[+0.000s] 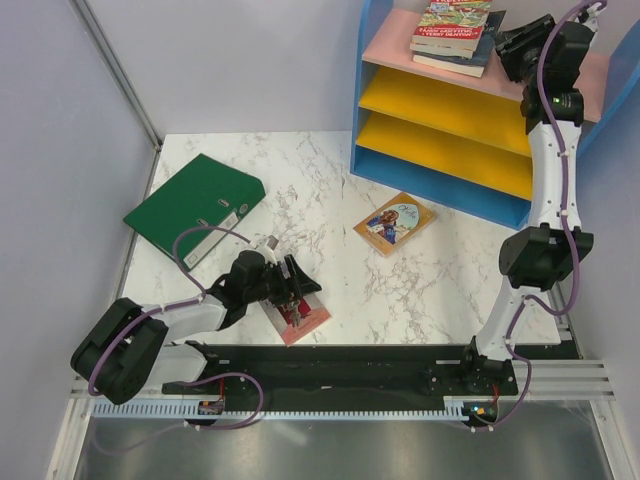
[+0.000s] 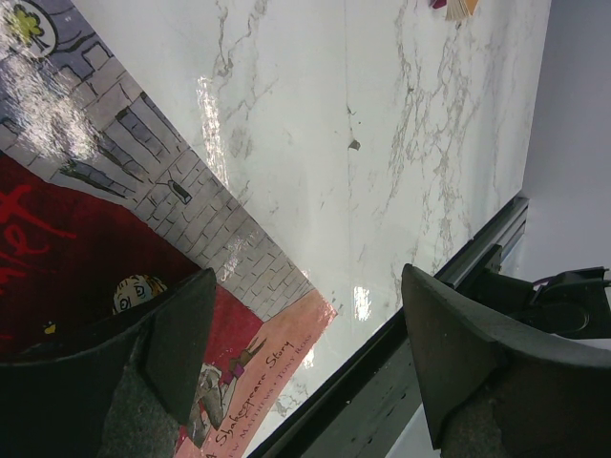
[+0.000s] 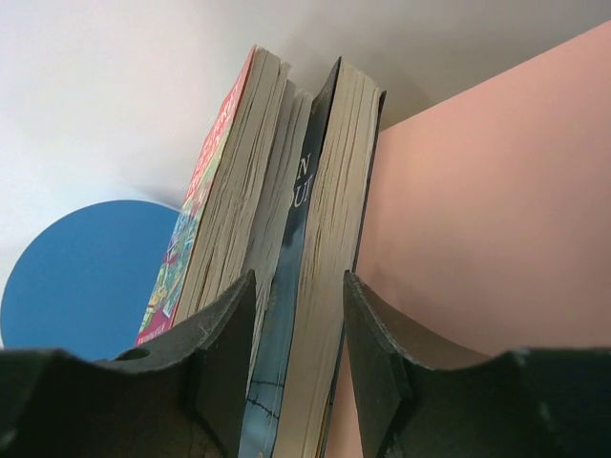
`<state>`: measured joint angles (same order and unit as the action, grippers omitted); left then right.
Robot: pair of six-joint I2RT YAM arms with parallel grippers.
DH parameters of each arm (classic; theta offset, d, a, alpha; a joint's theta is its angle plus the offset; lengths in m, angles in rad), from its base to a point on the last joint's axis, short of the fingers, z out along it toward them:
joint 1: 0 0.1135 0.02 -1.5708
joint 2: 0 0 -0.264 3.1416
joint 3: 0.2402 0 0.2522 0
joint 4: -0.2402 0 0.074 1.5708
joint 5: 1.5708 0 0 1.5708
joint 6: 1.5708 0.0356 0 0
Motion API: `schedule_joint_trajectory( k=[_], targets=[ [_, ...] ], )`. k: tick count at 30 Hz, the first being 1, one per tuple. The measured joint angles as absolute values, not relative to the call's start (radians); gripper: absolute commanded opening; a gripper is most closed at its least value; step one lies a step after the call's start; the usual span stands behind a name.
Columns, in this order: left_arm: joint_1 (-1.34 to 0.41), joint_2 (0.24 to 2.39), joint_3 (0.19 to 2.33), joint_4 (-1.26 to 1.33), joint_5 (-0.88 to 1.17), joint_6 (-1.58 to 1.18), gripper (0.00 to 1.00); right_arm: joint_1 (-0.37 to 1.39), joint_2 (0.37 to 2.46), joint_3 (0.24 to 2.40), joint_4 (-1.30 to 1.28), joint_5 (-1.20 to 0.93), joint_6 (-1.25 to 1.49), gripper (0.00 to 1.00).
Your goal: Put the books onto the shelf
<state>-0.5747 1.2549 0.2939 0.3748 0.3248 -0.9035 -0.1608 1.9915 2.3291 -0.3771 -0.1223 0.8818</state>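
Three books (image 1: 455,32) lie stacked on the pink top board (image 1: 395,48) of the shelf (image 1: 440,165). My right gripper (image 1: 518,52) hovers at the stack's right side. In the right wrist view it (image 3: 298,277) is open, with the page edges of the dark blue book (image 3: 296,239) and the one above it between its fingers; contact is unclear. A pink-red book (image 1: 303,316) lies near the table's front edge. My left gripper (image 1: 285,283) hangs wide open over that book's (image 2: 95,239) corner, holding nothing (image 2: 307,286). A purple-orange book (image 1: 393,222) lies mid-table.
A big green binder (image 1: 195,208) lies at the back left of the marble table (image 1: 300,180). The black base rail (image 2: 401,382) runs just past the pink-red book's corner. Two yellow boards (image 1: 440,105) sit under the pink one. Grey walls close in the left and back.
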Motion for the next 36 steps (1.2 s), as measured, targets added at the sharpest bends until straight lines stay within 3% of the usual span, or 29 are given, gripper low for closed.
schedule_joint_trajectory(
  k=[18, 36],
  targets=[
    [-0.575, 1.259, 0.294, 0.38, 0.331, -0.903, 0.85, -0.132, 2.078, 2.432, -0.374, -0.111, 0.85, 0.27],
    [-0.575, 1.264, 0.294, 0.384, 0.342, -0.904, 0.85, -0.112, 2.136, 2.486, -0.323, -0.122, 0.812, 0.25]
  ],
)
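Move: The stack of books on the shelf's pink top lies close beside my right fingers, its middle about 9 cm to my left and 4 cm ahead, nearly at hand height. The board's middle is some 5 cm left, level fore and aft, and 4 cm below. The blue left side panel stands about 25 cm left and 6 cm ahead. From my idle left hand, the stack is roughly 41 cm ahead, 33 cm right and 41 cm up. I slide my right hand about 3.5 cm forward along the stack's right side and a good 2 cm left into it, drawing the fingers from half open to about a quarter. By the end their tips bear on the page edges of the bottom book, Nineteen Eighty-Four, pushing it left; the wrist keeps pointing forward. ##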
